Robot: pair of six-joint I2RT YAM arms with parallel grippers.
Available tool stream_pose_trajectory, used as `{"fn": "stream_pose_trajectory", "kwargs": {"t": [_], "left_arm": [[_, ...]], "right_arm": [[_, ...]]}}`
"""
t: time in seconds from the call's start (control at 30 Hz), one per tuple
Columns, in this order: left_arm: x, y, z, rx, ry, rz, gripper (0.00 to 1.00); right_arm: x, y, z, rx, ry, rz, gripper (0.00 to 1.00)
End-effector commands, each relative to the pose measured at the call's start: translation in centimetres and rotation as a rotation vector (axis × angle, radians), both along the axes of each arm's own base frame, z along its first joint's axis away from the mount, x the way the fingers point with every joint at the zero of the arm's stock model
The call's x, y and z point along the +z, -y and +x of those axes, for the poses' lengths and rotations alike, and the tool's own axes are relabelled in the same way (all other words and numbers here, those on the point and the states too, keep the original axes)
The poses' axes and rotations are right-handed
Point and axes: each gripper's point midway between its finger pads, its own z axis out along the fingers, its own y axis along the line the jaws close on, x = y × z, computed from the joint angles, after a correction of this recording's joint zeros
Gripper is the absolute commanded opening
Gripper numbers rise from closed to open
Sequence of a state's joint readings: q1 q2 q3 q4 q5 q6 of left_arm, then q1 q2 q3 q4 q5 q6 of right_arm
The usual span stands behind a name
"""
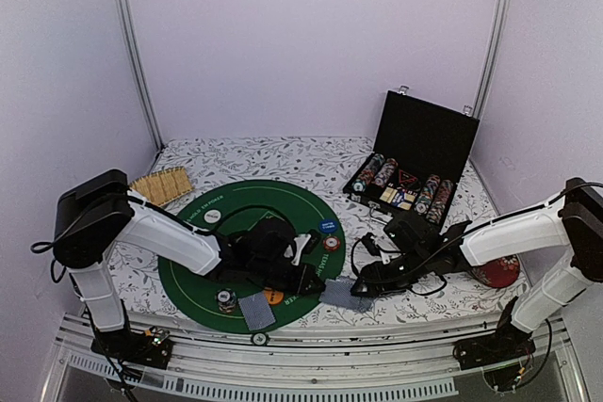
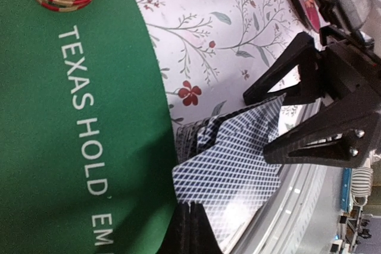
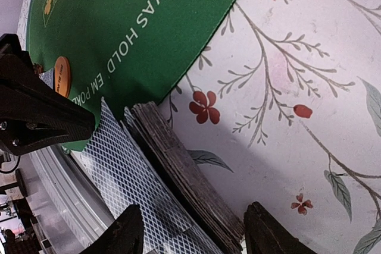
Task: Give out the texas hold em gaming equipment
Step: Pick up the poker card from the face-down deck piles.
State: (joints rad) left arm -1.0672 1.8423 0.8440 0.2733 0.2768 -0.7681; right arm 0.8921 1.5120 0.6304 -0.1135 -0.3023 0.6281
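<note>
A deck of blue-grey patterned playing cards lies on the floral cloth just off the green mat. My left gripper is shut on the near edge of the top card, which sits askew over the deck. In the top view the left gripper is at the deck's left. My right gripper is open, a finger on each side of the deck. From the top it is the right gripper at the deck's right. Another card lies at the mat's front edge.
Chips sit on the mat: white, blue, red, orange and a stack. An open black case of chips stands at the back right. A red disc and a bamboo mat flank the scene.
</note>
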Motion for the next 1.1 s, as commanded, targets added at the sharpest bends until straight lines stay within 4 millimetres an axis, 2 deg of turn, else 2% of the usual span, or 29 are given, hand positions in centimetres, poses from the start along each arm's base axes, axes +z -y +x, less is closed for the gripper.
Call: {"fn": "stream_pose_trajectory", "kwargs": {"t": [0.0, 0.1, 0.23, 0.47, 0.63, 0.87, 1.07], "left_arm": [[0.0, -0.8, 0.7, 0.01, 0.02, 0.002, 0.0], [0.0, -1.1, 1.0, 0.021, 0.02, 0.007, 0.01], [0.0, -0.7, 0.5, -0.008, 0.004, -0.008, 0.14], [-0.6, -0.5, 0.4, -0.009, -0.013, -0.013, 0.23], [-0.4, -0.4, 0.5, -0.01, -0.008, -0.019, 0.28], [-0.4, -0.3, 0.6, -0.011, -0.009, -0.023, 0.3], [-0.2, -0.2, 0.7, -0.005, -0.006, -0.031, 0.32]], "right_arm": [[-1.8, 2.4, -0.8, -0.027, -0.025, -0.121, 0.6], [-2.1, 3.3, -0.6, -0.044, -0.013, -0.17, 0.61], [-2.4, 4.8, -0.4, -0.074, 0.0, -0.253, 0.62], [-1.5, 4.8, -0.9, -0.044, 0.025, -0.29, 0.64], [-1.0, 6.6, -0.3, -0.083, 0.058, -0.384, 0.64], [0.8, 5.0, -0.6, -0.054, 0.07, -0.298, 0.65], [-0.2, 5.4, -0.7, -0.071, 0.054, -0.31, 0.64]]}}
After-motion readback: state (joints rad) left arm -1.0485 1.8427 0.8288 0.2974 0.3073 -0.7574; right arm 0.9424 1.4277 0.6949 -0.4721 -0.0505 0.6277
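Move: The face-down deck lies between the hands. Its middle is some 5 cm to the right hand's left... counted from the left hand, about 5 cm to its right, 1 cm back and 2 cm below. The red chip stack stands 11 cm ahead of the left hand and 3 cm to its right; the orange button lies 9 cm to its left, 1 cm back. From the right hand, whose open fingers straddle the deck's right end, the deck's middle is about 3 cm left, 1 cm back and 2 cm below. The right hand, fingers still open, draws back off the deck's right end, some 5 cm to the right at nearly the same height, while its wrist tilts about 15 degrees so that the fingers point more steeply down. The left hand stays within a centimetre of its place by the deck's left edge, and its shut fingertips part to about a third open with no card between them. ##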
